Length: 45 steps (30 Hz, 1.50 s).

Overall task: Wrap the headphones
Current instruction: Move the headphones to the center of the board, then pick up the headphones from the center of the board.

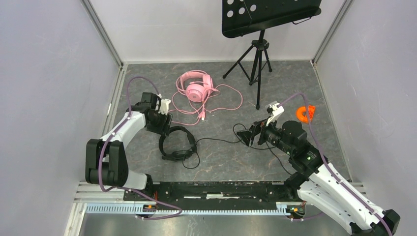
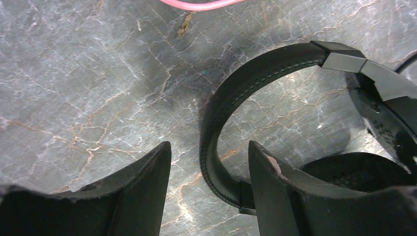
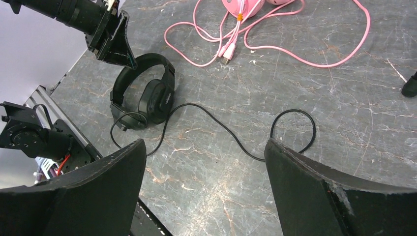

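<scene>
The black headphones lie flat on the marble floor left of centre, and their thin black cable trails right in loops. My left gripper hangs open over the headband. The band passes between the fingers close to the right finger, with a gap on the other side. My right gripper stands wide open and empty above the black cable, right of the black headphones. The pink headphones lie further back, their pink cable spread loosely around them.
A black music stand on a tripod stands at the back. A small orange plastic piece lies at the right. White walls close in both sides, and a metal rail runs along the near edge.
</scene>
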Motion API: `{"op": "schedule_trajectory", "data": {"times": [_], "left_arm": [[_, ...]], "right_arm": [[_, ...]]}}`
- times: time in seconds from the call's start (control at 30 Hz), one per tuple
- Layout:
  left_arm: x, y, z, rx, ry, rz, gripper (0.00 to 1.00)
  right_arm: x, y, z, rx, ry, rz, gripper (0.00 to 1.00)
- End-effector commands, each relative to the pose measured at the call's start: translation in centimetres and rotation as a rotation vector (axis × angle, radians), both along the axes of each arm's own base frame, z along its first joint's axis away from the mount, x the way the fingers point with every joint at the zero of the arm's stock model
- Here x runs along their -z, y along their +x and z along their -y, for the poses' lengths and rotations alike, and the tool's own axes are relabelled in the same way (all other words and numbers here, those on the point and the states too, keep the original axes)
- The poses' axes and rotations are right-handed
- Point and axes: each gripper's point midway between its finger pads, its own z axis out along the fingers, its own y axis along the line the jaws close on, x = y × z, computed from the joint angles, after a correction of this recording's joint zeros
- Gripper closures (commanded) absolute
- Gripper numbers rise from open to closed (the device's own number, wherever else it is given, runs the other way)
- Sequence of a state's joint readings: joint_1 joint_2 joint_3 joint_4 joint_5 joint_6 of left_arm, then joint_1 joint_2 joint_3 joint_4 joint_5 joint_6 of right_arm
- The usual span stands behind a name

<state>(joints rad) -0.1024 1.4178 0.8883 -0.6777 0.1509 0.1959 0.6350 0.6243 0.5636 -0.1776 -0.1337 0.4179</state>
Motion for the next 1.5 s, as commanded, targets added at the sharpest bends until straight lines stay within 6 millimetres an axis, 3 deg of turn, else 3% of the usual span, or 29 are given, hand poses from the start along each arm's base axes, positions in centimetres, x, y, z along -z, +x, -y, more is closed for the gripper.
{"op": "schedule_trajectory", "data": {"times": [0.0,0.4,0.63,0.8,0.97,1.17,1.3,1.43,1.47], "left_arm": [[-0.1,1.5,-1.3,0.067,0.086,0.064,0.35],[1.5,2.3,-1.1,0.078,0.08,0.042,0.44],[3.0,1.4,-0.8,0.085,0.086,-0.021,0.48],[3.7,1.0,-1.9,0.07,0.157,-0.042,0.53],[4.0,0.5,-0.6,0.1,0.125,-0.054,0.54],[4.5,-0.2,-0.8,0.125,0.184,-0.097,0.58],[3.1,0.4,-0.8,0.129,0.202,-0.054,0.78],[-0.2,1.4,-0.3,0.117,0.179,0.068,0.97],[-1.4,1.6,-0.2,0.108,0.173,0.11,0.98]], "right_arm": [[-3.2,0.4,-0.1,-0.003,0.017,0.083,0.06],[-4.8,0.1,0.5,0.006,0.015,0.128,0.05],[-4.3,0.0,0.2,-0.008,0.016,0.112,0.05],[-4.8,0.0,0.3,-0.009,0.016,0.118,0.05],[-5.1,0.0,0.5,0.004,0.021,0.124,0.05],[-5.1,-0.1,0.6,0.006,0.023,0.117,0.05],[-5.3,-0.1,0.9,0.021,0.019,0.116,0.05],[-5.3,-0.2,0.7,0.012,0.031,0.122,0.05],[-5.6,-0.4,0.4,-0.011,0.049,0.143,0.05]]}}
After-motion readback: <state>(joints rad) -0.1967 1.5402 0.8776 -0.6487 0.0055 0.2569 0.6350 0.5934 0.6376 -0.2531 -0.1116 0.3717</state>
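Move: The black headphones lie flat under the left hand, their middle about 5 cm back, 6 cm right and 4 cm below, so the far-left stretch of the headband is almost straight beneath the open fingers. Around them, the pink cable's plug is some 8 cm ahead and 17 cm right of this hand, and the pink headphones about 21 cm ahead and 15 cm right. From the right hand, the black headphones are roughly 29 cm left, 3 cm back and 20 cm below. The headband's far-left part gets pinched: the left hand edges about 1 cm left, then sinks some 4 cm with its half-open fingers straddling the band, tilting about 10 degrees and easing slightly back. The fingers narrow slowly, then close on the band at the bottom, and the hand starts back up by 1 cm. The empty right hand rises 2 to 3 cm, fingers still wide open. ##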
